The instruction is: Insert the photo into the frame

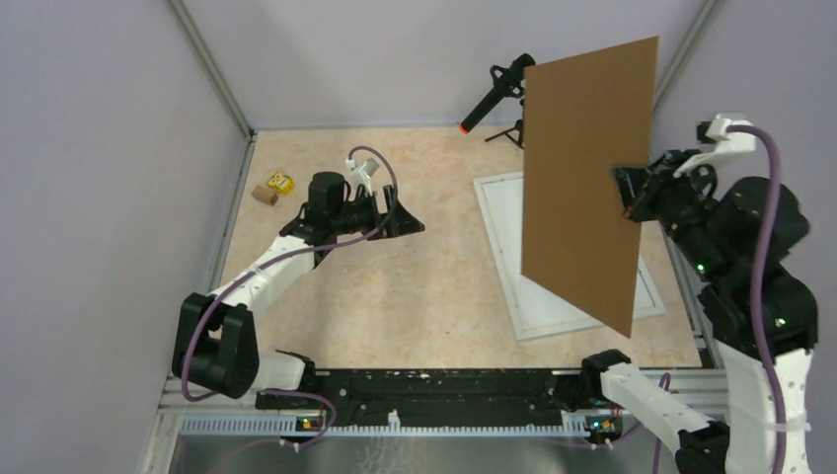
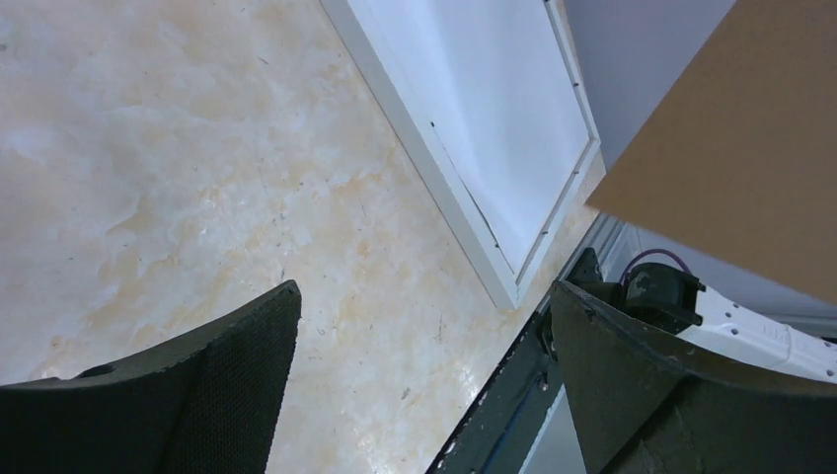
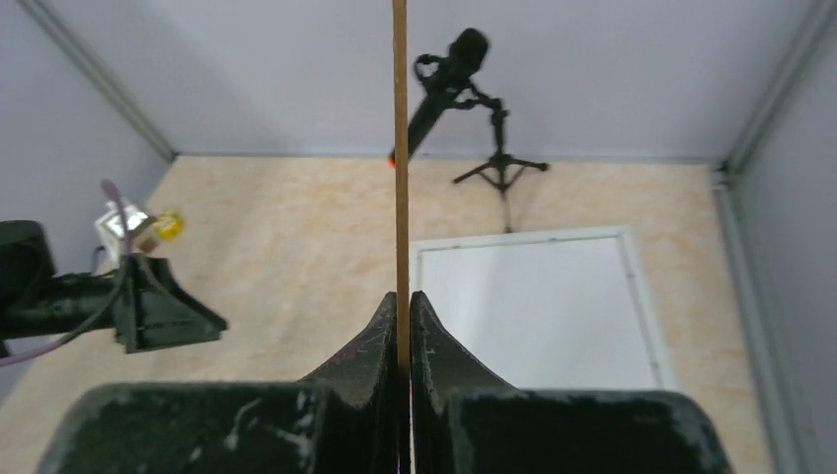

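Note:
My right gripper (image 1: pixel 632 193) is shut on the edge of a large plain brown board (image 1: pixel 582 168) and holds it upright in the air above the right side of the table. The right wrist view shows the board edge-on (image 3: pixel 399 148) between my closed fingers (image 3: pixel 375 336). Only its brown face shows; no sun print is visible anywhere. The white frame (image 1: pixel 498 237) lies flat on the table under and behind the board, with a white inside; it also shows in the left wrist view (image 2: pixel 424 158) and the right wrist view (image 3: pixel 523 237). My left gripper (image 1: pixel 415 222) is open and empty over mid-table, left of the frame.
A black microphone on a small tripod (image 1: pixel 494 94) stands at the back, near the frame's far end. A small yellow block (image 1: pixel 279 182) and a brown block (image 1: pixel 264 195) lie at the back left. Walls enclose the table; a black rail (image 1: pixel 444 385) runs along the near edge.

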Motion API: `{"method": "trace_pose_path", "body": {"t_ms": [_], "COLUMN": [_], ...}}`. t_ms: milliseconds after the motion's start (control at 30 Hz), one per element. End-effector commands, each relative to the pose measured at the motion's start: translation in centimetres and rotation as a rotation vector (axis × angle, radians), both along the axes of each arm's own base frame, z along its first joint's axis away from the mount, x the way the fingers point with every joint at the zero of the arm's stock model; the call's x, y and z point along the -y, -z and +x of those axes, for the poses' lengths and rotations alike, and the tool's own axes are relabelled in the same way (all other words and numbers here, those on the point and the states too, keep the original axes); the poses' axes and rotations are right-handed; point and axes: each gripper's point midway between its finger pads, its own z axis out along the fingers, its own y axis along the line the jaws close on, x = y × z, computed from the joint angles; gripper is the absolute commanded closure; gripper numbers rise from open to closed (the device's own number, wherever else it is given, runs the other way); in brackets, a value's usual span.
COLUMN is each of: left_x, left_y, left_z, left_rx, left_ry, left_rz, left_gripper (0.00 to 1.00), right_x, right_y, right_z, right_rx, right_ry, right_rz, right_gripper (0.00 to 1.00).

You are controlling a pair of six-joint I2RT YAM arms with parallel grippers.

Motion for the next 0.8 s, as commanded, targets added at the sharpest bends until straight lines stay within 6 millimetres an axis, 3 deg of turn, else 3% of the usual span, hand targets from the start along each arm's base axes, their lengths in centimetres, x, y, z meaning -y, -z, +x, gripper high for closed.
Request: {"method": "trace_pose_path", "body": {"t_ms": [0,133,300,567,767], "left_x": [0.6,1.0,1.4,2.3,3.0], "left_y": [-2.6,-3.3,-3.7,-5.0,-8.9], "left_z": [-0.3,-0.8,-1.2,-2.0,-4.1], "left_rx": [0.106,0.138,0.154,0.215,0.292], "left_ry": [0.036,0.058,0.078,0.107,0.157], "left_rz": [0.002,0.004,0.009,0.047,0.066], "left_gripper": [0.02,0.02,0.02,0.01,0.02], "right_x": [5.4,8.9,10.7,10.6,9.3], "right_y": [-1.0,-0.9,1.8,6.8,9.3], "right_z": [-1.6,-2.1,-0.7,3.6,6.2], "right_rx": [-0.005,-0.025,-0.148,-0.34,-0.416], "right_ry": [0.192,0.333,0.402,0.404,0.4], "right_rz": [-0.259,-0.408,-0.58,-0.752,-0.821], "right_gripper": [1.0,1.0,1.0,1.0,1.0]}}
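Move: The cardboard board is already pinched by one edge in the right hand, high over the table. The white frame it is bound for lies with its middle about 10 cm ahead, 6 cm to the right and some 45 cm below; the white sheet already lies inside it. The tripod stands about 40 cm ahead and 4 cm left, and the right side rail runs level with the hand, roughly 29 cm to the right. From the left hand the frame is about 39 cm right, 2 cm ahead and 19 cm below. The cardboard board, kept shut in the right fingers, is first swung some 10 cm to the right, slightly back and up, then lowered towards the frame while going forward, ending about 11 cm lower than it began. Meanwhile the wrist rolls left side down by roughly 45 degrees, pitches down and turns a little clockwise. The left hand, open and empty, eases back, up and right. ##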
